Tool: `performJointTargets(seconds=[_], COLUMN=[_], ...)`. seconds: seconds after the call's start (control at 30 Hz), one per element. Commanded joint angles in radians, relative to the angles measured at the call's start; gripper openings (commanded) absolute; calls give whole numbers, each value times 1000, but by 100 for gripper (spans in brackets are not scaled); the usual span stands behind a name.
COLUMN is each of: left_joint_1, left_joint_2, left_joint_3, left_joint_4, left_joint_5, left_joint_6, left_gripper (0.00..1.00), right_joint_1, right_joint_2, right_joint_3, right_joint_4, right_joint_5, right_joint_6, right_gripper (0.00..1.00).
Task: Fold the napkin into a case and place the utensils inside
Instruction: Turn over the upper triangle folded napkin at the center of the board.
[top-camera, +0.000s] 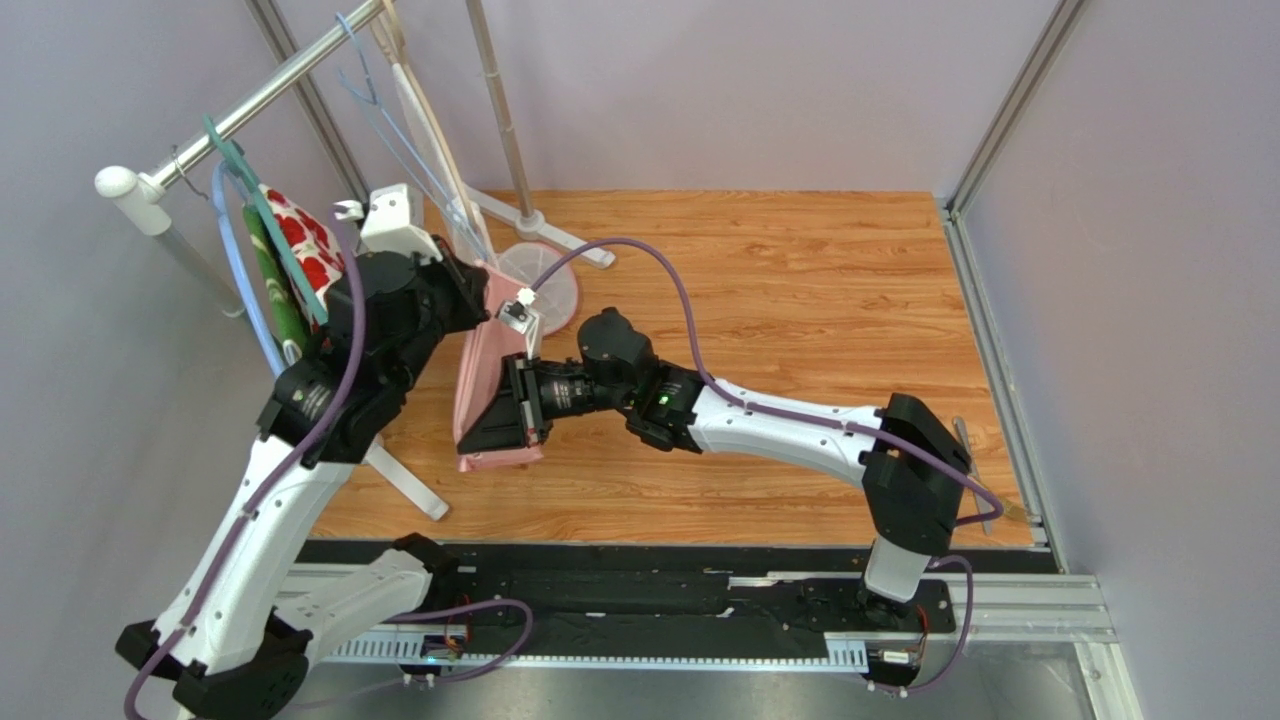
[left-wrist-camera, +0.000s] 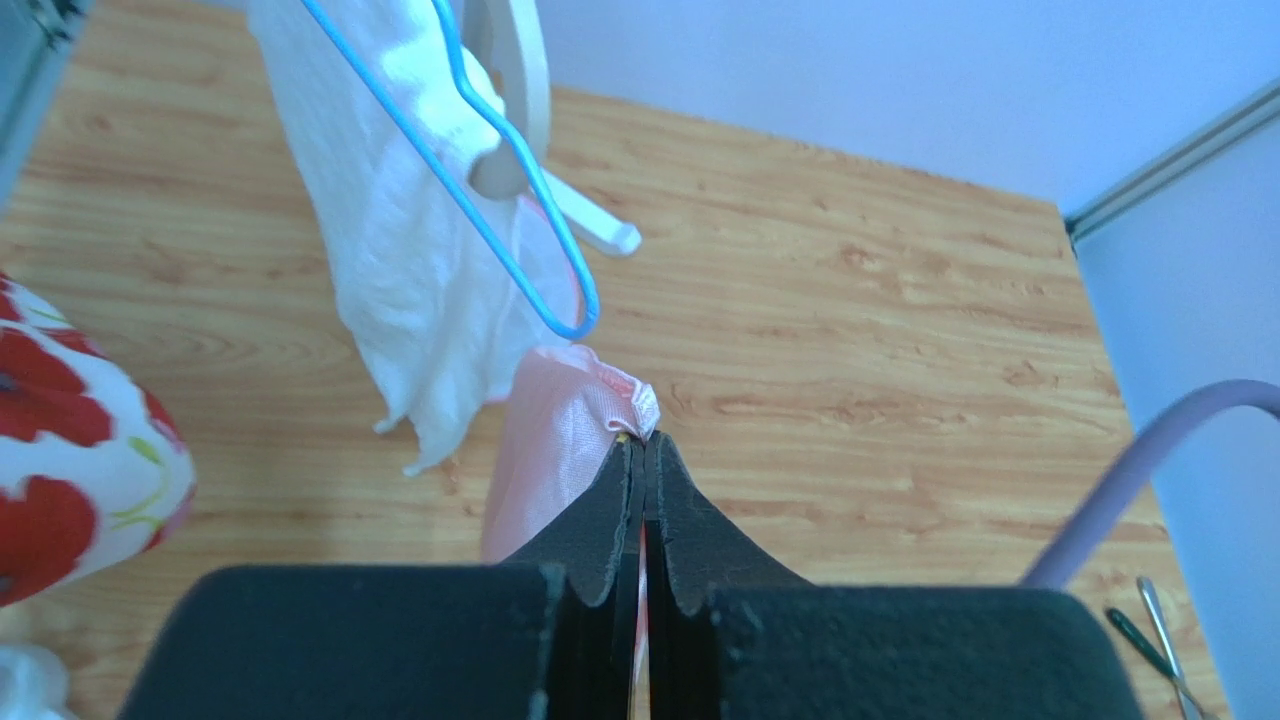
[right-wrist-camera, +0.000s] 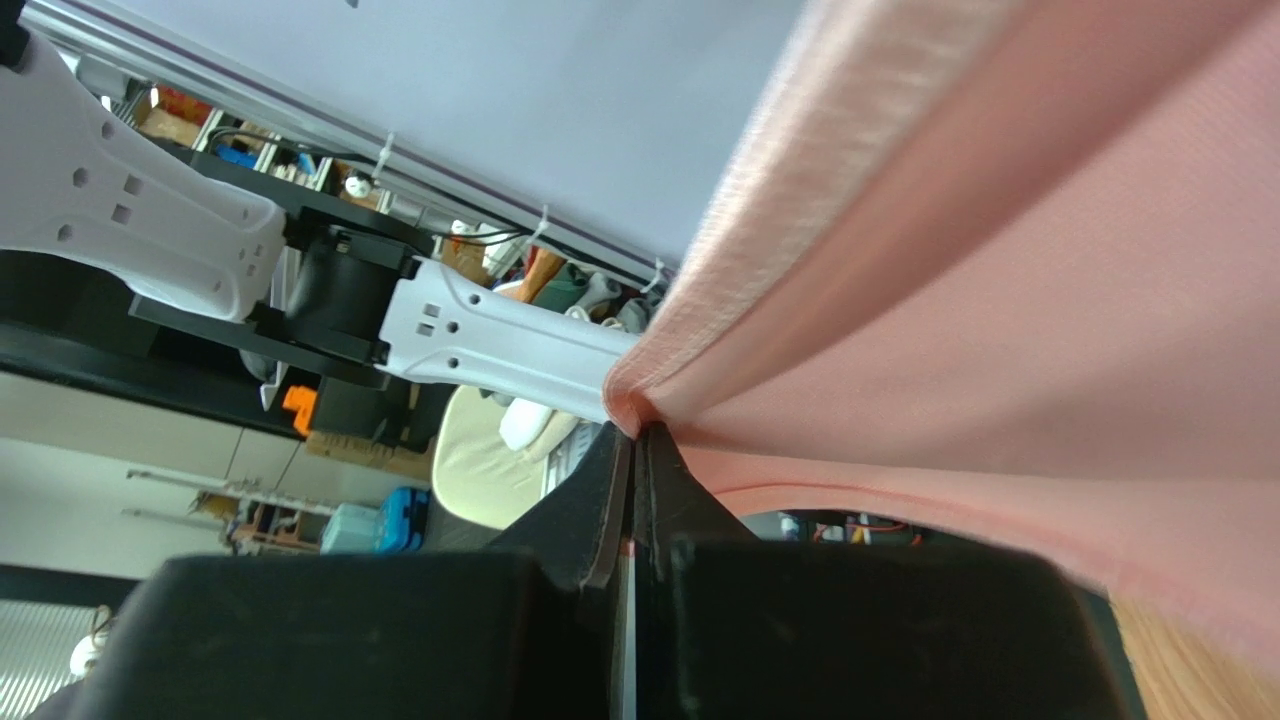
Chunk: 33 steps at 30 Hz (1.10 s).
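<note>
The pink napkin (top-camera: 489, 368) hangs in the air over the wooden table, stretched between both grippers. My left gripper (top-camera: 499, 305) is shut on its upper corner; in the left wrist view the jaws (left-wrist-camera: 646, 444) pinch a bunched pink edge of the napkin (left-wrist-camera: 556, 443), which drapes down to the left. Lower and nearer, my right gripper (top-camera: 478, 435) is shut on another edge. Seen from the right wrist, that gripper (right-wrist-camera: 643, 435) clamps a fold of the napkin (right-wrist-camera: 1022, 300), which fills the upper right. Slim utensils (top-camera: 963, 446) (left-wrist-camera: 1157, 638) lie at the table's right edge. No case shows.
A white clothes rack (top-camera: 226, 128) stands at the back left with hangers, a red-flowered white cloth (top-camera: 301, 240) and a green cloth (top-camera: 275, 308). A white cloth (left-wrist-camera: 406, 255) hangs behind a blue hanger (left-wrist-camera: 519, 180). Rack feet (top-camera: 564, 237) rest on the table (top-camera: 781, 285). Walls enclose the sides.
</note>
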Motion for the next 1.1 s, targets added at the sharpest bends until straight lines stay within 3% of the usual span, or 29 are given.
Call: performJointTargets(seconds=[0.0, 0.13, 0.33, 0.5, 0.67, 0.87, 1.07], left_joint_1=[4, 4, -29, -147, -227, -255, -261], left_joint_2=[-9, 56, 364, 720, 980, 1074, 967], left_joint_3=[66, 26, -56, 26, 168, 237, 167], left_joint_4=[-25, 35, 249, 412, 452, 458, 480], left_joint_5=[-84, -26, 183, 190, 183, 178, 111], left_joint_6=[98, 92, 42, 42, 16, -6, -15], left_gripper=[0, 0, 0, 0, 0, 0, 0], right_joint_1=[13, -10, -128, -260, -409, -475, -479], right_joint_2=[25, -9, -78, -58, 92, 161, 120], right_joint_3=[63, -52, -437, -812, -1003, -1106, -1073], right_joint_4=[11, 105, 440, 819, 1157, 1186, 1118], right_joint_5=[-72, -84, -100, -103, -181, -201, -222], right_joint_6=[38, 96, 289, 413, 505, 440, 429], right_gripper=[0, 0, 0, 0, 0, 0, 0])
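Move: Both hands already hold the napkin up by its right-hand edge. The left hand's landing spot on the board is about 25 cm to its right, 9 ahead and 33 below; a pale round mat lies 22 cm straight ahead, 35 below, and a floral cloth hangs some 18 cm left, 8 ahead and 12 below. The right hand's landing spot is about 22 cm to its right, 6 ahead and 26 below. Both hands keep their pinch and sweep the napkin down 25–30 cm and right about 25 onto the board. ##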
